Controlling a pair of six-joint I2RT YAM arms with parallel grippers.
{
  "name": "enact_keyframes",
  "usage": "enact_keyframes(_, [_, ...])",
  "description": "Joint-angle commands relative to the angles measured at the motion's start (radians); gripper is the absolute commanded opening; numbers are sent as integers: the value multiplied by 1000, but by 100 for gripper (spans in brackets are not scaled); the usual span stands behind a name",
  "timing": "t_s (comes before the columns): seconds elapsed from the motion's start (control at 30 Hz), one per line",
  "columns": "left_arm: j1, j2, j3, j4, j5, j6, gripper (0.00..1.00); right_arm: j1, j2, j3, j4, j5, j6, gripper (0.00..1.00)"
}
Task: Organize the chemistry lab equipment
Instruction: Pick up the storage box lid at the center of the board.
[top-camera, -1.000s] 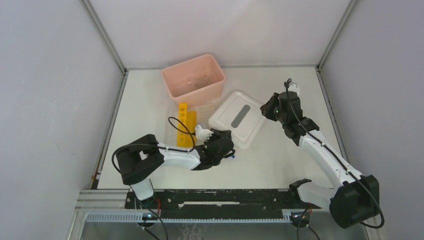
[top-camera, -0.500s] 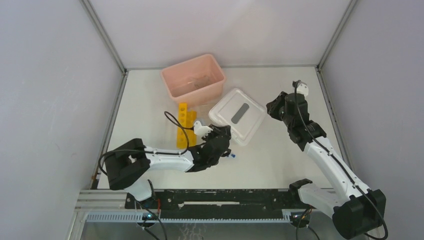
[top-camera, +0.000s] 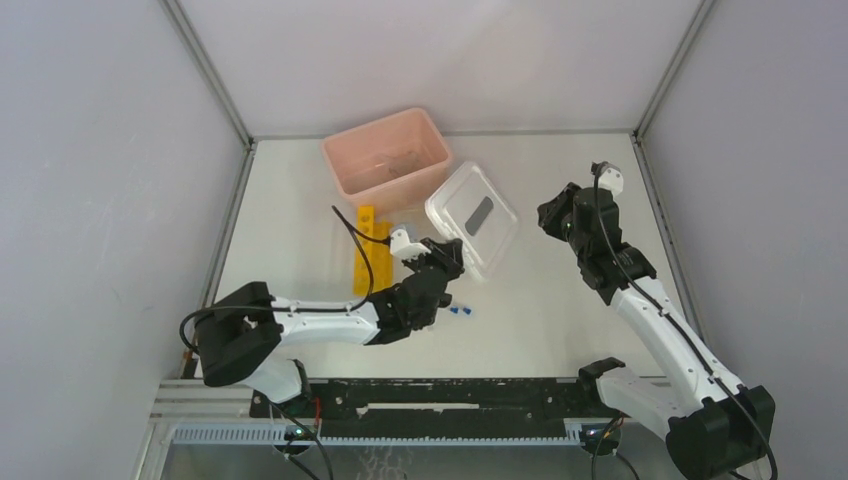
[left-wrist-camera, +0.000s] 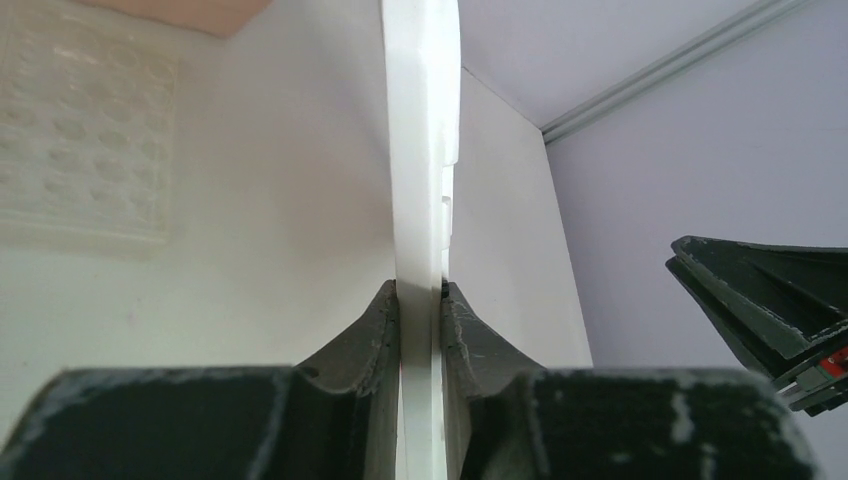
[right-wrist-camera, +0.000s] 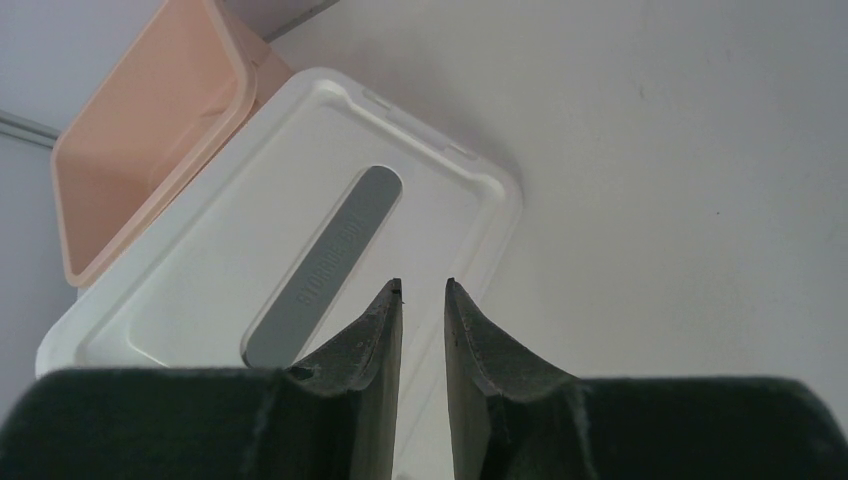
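My left gripper (top-camera: 445, 262) is shut on the edge of the white slotted lid (top-camera: 470, 222), which it holds tilted up off the table. In the left wrist view the lid (left-wrist-camera: 420, 150) stands edge-on between both pads of the left gripper (left-wrist-camera: 420, 290). The right gripper (top-camera: 553, 215) hovers to the right of the lid, apart from it. Its jaws stand a little apart in the right wrist view, right gripper (right-wrist-camera: 423, 287), with nothing between them. The yellow rack (top-camera: 368, 250) lies left of the lid. Small blue-capped tubes (top-camera: 460, 311) lie on the table. The clear gridded rack (left-wrist-camera: 85, 130) sits flat.
The pink bin (top-camera: 385, 150) stands open at the back, just beyond the lid, and shows in the right wrist view as well, pink bin (right-wrist-camera: 150, 130). Grey walls close the table on three sides. The right arm's gripper (left-wrist-camera: 770, 300) shows at the right of the left wrist view.
The left gripper has raised the lid and tipped it up, carrying it back towards the bin. The right gripper has moved slightly up and to the right.
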Motion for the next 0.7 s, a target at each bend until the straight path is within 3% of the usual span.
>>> enact_keyframes(0.0, [-3,-50,-6,105,-53,199,0,5,-20,1,33,27,6,29])
enact_keyframes(0.33, [23,-92,56,208,-4,407,0,8,-22,2,57,47,1,29])
enact_keyframes(0.67, [159,-130,119,211,150,437,0,8,25,3,119,41,-10,29])
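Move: The left hand already holds the storage box lid by its edge; the pink storage box it nears lies some 21 cm ahead, 15 cm left and 12 cm below. The yellow rack is level with the hand, 18 cm left; the well plate about 8 cm ahead and 9 cm left; the blue-capped tubes 10 cm back and 2 cm left. From the right hand, the box is roughly 17 cm ahead, 31 cm left. Keeping its pinch, the left hand lifts the lid about 7 cm, tipping up, then veers forward-left towards the box. ##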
